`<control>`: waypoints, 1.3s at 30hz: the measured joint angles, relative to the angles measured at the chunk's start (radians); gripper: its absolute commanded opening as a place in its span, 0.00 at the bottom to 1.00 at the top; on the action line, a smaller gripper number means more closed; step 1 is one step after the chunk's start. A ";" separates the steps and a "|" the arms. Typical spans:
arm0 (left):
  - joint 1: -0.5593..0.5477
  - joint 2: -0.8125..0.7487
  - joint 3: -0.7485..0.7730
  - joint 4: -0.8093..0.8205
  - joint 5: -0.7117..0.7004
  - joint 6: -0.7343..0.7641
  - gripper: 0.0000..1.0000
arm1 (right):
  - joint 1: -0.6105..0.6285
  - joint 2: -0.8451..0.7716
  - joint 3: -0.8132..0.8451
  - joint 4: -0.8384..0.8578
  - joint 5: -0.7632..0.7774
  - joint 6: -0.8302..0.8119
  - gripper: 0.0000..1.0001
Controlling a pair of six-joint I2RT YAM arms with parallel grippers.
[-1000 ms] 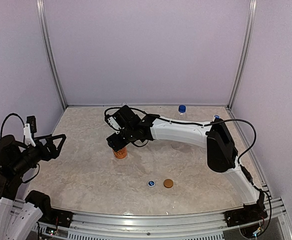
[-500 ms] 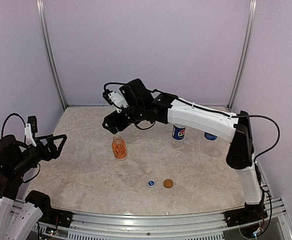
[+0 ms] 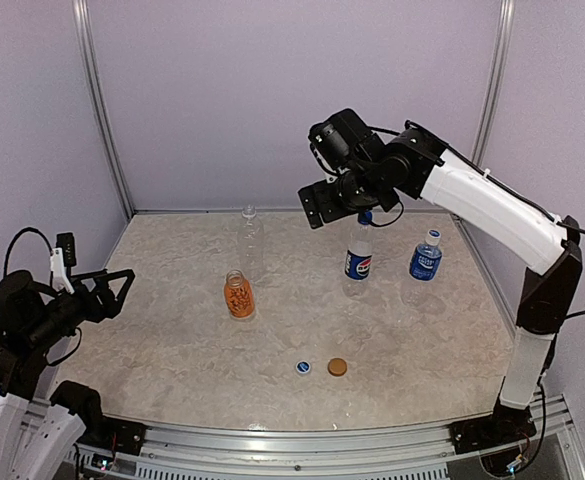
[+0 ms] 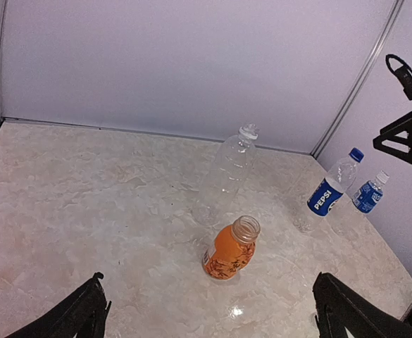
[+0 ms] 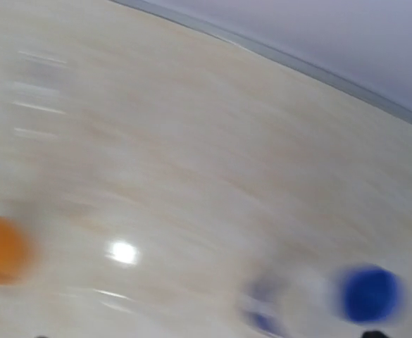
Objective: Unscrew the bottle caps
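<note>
Four bottles stand on the table. The short orange bottle (image 3: 238,296) (image 4: 230,251) has an open neck with no cap. The clear unlabelled bottle (image 3: 249,238) (image 4: 227,172) wears no cap. The Pepsi bottle (image 3: 358,258) (image 4: 328,195) has a blue cap, and the bright-blue-label bottle (image 3: 425,259) (image 4: 367,196) a white one. My right gripper (image 3: 312,208) (image 4: 394,141) hangs high near the back wall, up and left of the Pepsi bottle, open and empty. Its own view is motion-blurred. My left gripper (image 3: 112,289) (image 4: 216,318) stands open at the left, far from the bottles.
Two loose caps lie on the near part of the table: a blue-and-white cap (image 3: 303,367) and an orange cap (image 3: 337,367). Walls with metal posts (image 3: 105,120) close the back and sides.
My right gripper let go of the orange bottle, rose and swung right toward the back wall, its jaws spreading wider. The orange bottle stays upright. The left arm has not moved.
</note>
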 measured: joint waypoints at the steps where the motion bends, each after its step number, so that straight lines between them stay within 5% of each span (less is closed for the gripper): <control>1: 0.000 0.000 0.000 0.000 0.001 0.000 0.99 | -0.026 0.000 -0.010 -0.042 0.036 0.019 0.95; 8: 0.000 -0.001 0.000 0.000 0.008 0.000 0.99 | -0.173 0.012 -0.132 -0.168 0.111 0.051 0.85; 13: 0.005 -0.001 0.000 0.000 0.017 0.000 0.99 | -0.198 0.011 -0.171 -0.105 0.080 0.017 0.67; 23: 0.006 -0.001 0.000 0.001 0.024 0.000 0.99 | -0.246 -0.003 -0.237 0.049 -0.037 -0.040 0.56; 27: 0.006 -0.001 -0.001 0.001 0.025 0.000 0.99 | -0.253 -0.003 -0.237 0.069 -0.050 -0.051 0.35; 31: 0.006 0.000 -0.003 0.001 0.026 0.001 0.99 | -0.257 -0.003 -0.237 0.087 -0.067 -0.055 0.02; 39: 0.006 0.002 -0.004 0.001 0.036 0.000 0.96 | -0.248 -0.020 -0.243 0.090 -0.113 -0.058 0.00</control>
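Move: The blue cap on the Pepsi bottle lies about 7 cm ahead of the right hand, 9 cm to its right and 8 cm below. The blue-label bottle stands some 14 cm to the right of the Pepsi bottle and 2 cm nearer; the clear bottle is about 7 cm ahead of the right hand and 17 cm to its left. From the left hand the blue cap is roughly 20 cm ahead and 46 cm to the right, nearly level. The right hand ends with its fingers pinched round the Pepsi bottle's blue cap. It gets there by swinging right about 11 cm while sinking and easing forward, turning clockwise some 15 degrees, then creeps a few centimetres farther forward, turns partly back and narrows the wide-open fingers in two steps. Once gripped, it starts to draw back slightly. ##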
